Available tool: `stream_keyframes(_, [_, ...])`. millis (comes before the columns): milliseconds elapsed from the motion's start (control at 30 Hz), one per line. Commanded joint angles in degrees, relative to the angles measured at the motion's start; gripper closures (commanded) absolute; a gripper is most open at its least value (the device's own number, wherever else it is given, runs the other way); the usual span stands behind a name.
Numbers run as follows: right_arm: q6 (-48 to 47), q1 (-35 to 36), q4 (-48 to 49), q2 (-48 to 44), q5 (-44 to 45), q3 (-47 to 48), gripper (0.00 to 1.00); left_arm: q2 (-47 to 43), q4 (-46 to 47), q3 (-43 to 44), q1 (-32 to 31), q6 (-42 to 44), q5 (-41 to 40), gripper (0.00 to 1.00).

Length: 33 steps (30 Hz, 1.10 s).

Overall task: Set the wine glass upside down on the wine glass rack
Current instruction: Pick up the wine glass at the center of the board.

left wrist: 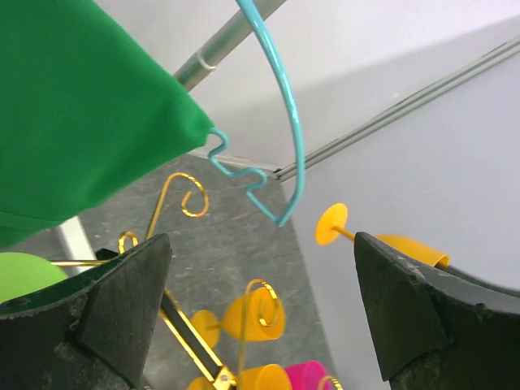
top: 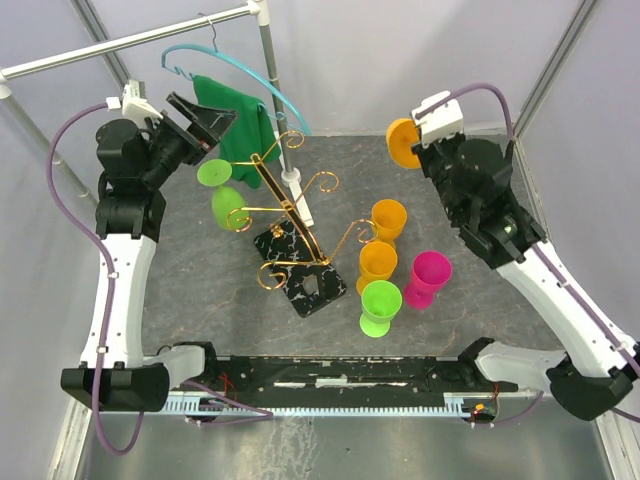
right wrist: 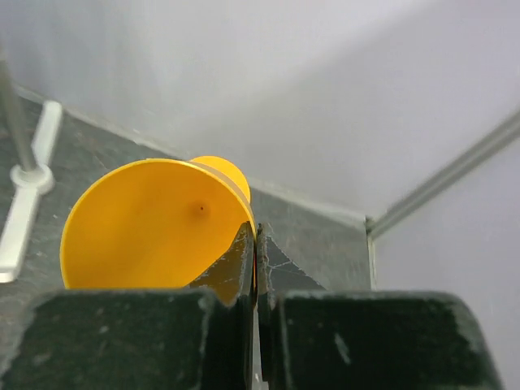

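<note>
My right gripper [top: 424,137] is raised at the back right and shut on the rim of an orange wine glass [top: 403,142]. In the right wrist view the glass's open bowl [right wrist: 154,227] fills the left side, its rim pinched between the shut fingertips [right wrist: 257,244]. The wine glass rack [top: 290,215], gold scrolls on a black marbled base [top: 300,270], stands mid-table. A green glass [top: 228,205] hangs on its left arm. My left gripper [top: 205,125] hovers open and empty above that arm; in its view [left wrist: 260,317] the orange glass [left wrist: 406,244] shows at the right.
Two orange glasses [top: 389,218] [top: 377,262], a green one [top: 380,305] and a pink one [top: 428,277] stand right of the rack. A white clothes rail [top: 130,40] at the back carries a blue hanger [top: 240,70] and a green cloth [top: 240,125], close to my left gripper.
</note>
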Motion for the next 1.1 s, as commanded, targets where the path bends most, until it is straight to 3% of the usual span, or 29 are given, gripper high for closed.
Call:
stream_keyframes(0, [-11.3,5.8,16.3,-4.3,-2.4,-4.8,0.99,-1.9,4.3,1.5,-0.4,-13.0,3.8,0.01])
stream_keyframes(233, [-25.9,13.5,32.3,-6.3,-6.3,-10.0,0.99,-3.9,6.2,-0.9,-0.4,-23.7,3.2,0.01])
stream_keyframes(567, [-32.3,22.2,49.1,-0.7,-12.9,-7.3,0.99,-4.8,10.1,-6.6,-0.4,-35.2,2.7,0.01])
stream_keyframes(800, [-42.1,30.4,59.7,8.1,-15.5,-5.3,0.99,-6.2,17.5,-12.5,-0.4,-45.8,3.0,0.12])
stream_keyframes(1067, [-47.5,34.5,65.2,16.5,-14.3,-2.2,0.99,-9.8,21.2,-16.0,-0.4,-53.1,3.5,0.25])
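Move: The right hand already holds the orange wine glass by its rim, foot pointing out and down; it goes for the left gripper, about 39 cm to its left, 2 cm farther out and level. The next standing orange glass is some 2 cm ahead, 5 cm left and 35 cm below; the rack's middle is level fore-and-aft, 26 cm left, 24 cm below. From the left hand the held glass lies 35 cm right, 3 cm ahead, 4 cm lower; the hung green glass 3 cm back, 1 cm left, 18 cm below. Keeping its pinch on the orange glass's rim, the right hand sweeps some 26 cm left towards the left gripper, drawing back and rising by about 10 cm each, then sinking slightly, while it tips up some 45 degrees and turns counter-clockwise to offer the stem and foot. The left hand stays nearly in place, easing a little back and right, rolls its left side down about 40 degrees so the fingers stand one above the other, and begins to close from wide open, still short of gripping the stem. ##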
